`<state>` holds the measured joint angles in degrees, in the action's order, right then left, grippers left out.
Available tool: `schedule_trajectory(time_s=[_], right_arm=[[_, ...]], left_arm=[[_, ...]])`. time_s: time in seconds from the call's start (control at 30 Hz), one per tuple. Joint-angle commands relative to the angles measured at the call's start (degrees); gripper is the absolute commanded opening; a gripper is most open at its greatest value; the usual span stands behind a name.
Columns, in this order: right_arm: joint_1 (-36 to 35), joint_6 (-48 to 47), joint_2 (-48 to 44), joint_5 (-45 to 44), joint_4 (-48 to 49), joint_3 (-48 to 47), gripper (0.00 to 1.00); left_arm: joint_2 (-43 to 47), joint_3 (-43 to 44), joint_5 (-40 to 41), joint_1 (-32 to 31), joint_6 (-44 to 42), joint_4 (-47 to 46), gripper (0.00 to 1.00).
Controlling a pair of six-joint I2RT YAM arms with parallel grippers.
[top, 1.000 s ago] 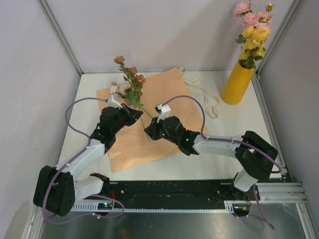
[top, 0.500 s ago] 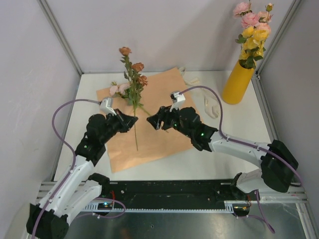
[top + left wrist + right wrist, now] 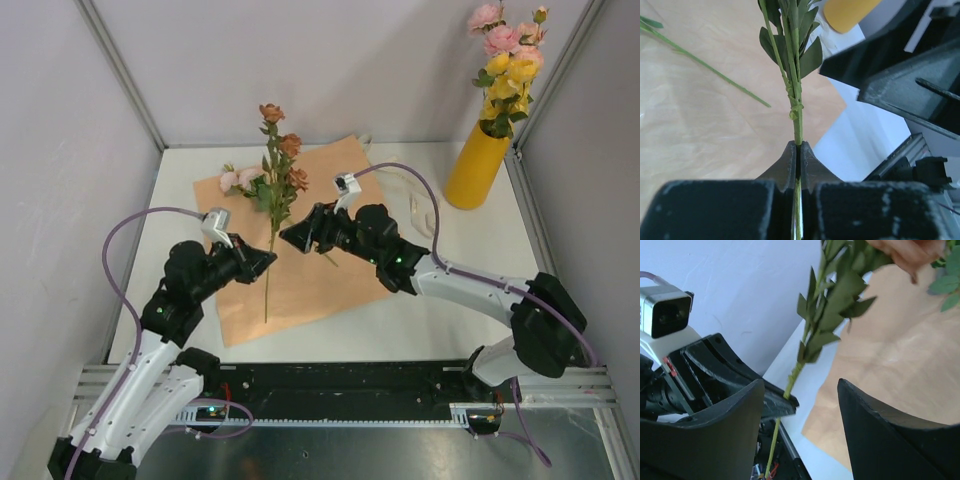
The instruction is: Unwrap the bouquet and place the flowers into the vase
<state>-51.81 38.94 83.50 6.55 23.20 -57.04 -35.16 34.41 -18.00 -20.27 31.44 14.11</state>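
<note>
A stem of rust-brown flowers [image 3: 281, 148] stands upright over the unwrapped peach paper [image 3: 330, 280], and my left gripper [image 3: 264, 262] is shut on its lower stem [image 3: 797, 107]. My right gripper [image 3: 288, 236] is open just right of that stem, which shows between its fingers [image 3: 735, 405] without touching them. The leafy stem [image 3: 812, 347] rises from the left gripper [image 3: 775, 407]. A pink flower [image 3: 237, 179] lies on the paper's far left. The mustard-yellow vase [image 3: 475, 168] stands at the back right with pink and yellow flowers [image 3: 510, 60] in it.
The cream ribbon [image 3: 418, 205] lies on the table between the paper and the vase. A loose thin green stem [image 3: 705, 64] lies on the paper. Frame posts and grey walls close in the table on the left, back and right.
My right gripper has opened and let go of the stem. The left gripper has drawn back toward the near left with the brown flowers, now upright.
</note>
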Motion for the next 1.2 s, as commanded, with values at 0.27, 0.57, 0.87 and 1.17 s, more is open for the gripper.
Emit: schedule_trajectory(time_s=[0.27, 0.57, 0.87, 1.17], right_arm=[[-0.7, 8.3, 9.1, 4.3, 4.7, -8.8, 0.52], [-0.4, 5.5, 8.1, 3.7, 3.6, -8.9, 0.03], [5.1, -10.1, -0.2, 1.5, 3.1, -8.8, 0.00], [17.1, -35.2, -11.3, -2.8, 7.1, -9.3, 0.00]], left_arm=[[0.7, -0.4, -6.5, -1.6, -2.2, 1.3, 0.00], [3.4, -0.3, -4.8, -1.9, -4.5, 3.9, 0.14], [2.9, 2.0, -1.7, -1.9, -5.5, 9.1, 0.98], [7.6, 3.3, 5.4, -1.9, -11.1, 15.2, 1.00]])
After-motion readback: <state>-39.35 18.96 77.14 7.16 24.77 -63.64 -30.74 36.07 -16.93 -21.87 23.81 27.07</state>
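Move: Standing between the two grippers is the brown roses' stem, still pinched by the left fingers. The stretch below the leaves that the right hand wants lies about 3 cm ahead, 5 cm left and 1 cm below it, and from the left hand some 6 cm ahead, 2 cm left and 4 cm up. From the right hand the yellow vase is roughly 36 cm ahead and 45 cm right, its middle 13 cm lower; the pink roses lie about 28 cm ahead, 3 cm left and 26 cm below. Reaching left about 4 cm, the open right gripper closes on the brown roses' stem just above the left fingers, while the left hand eases back some 3 cm, then opens wide and lets go. With its new grip the right hand swings up, right and forward towards the vase, rising about 12 cm and tilting some 30 degrees. ##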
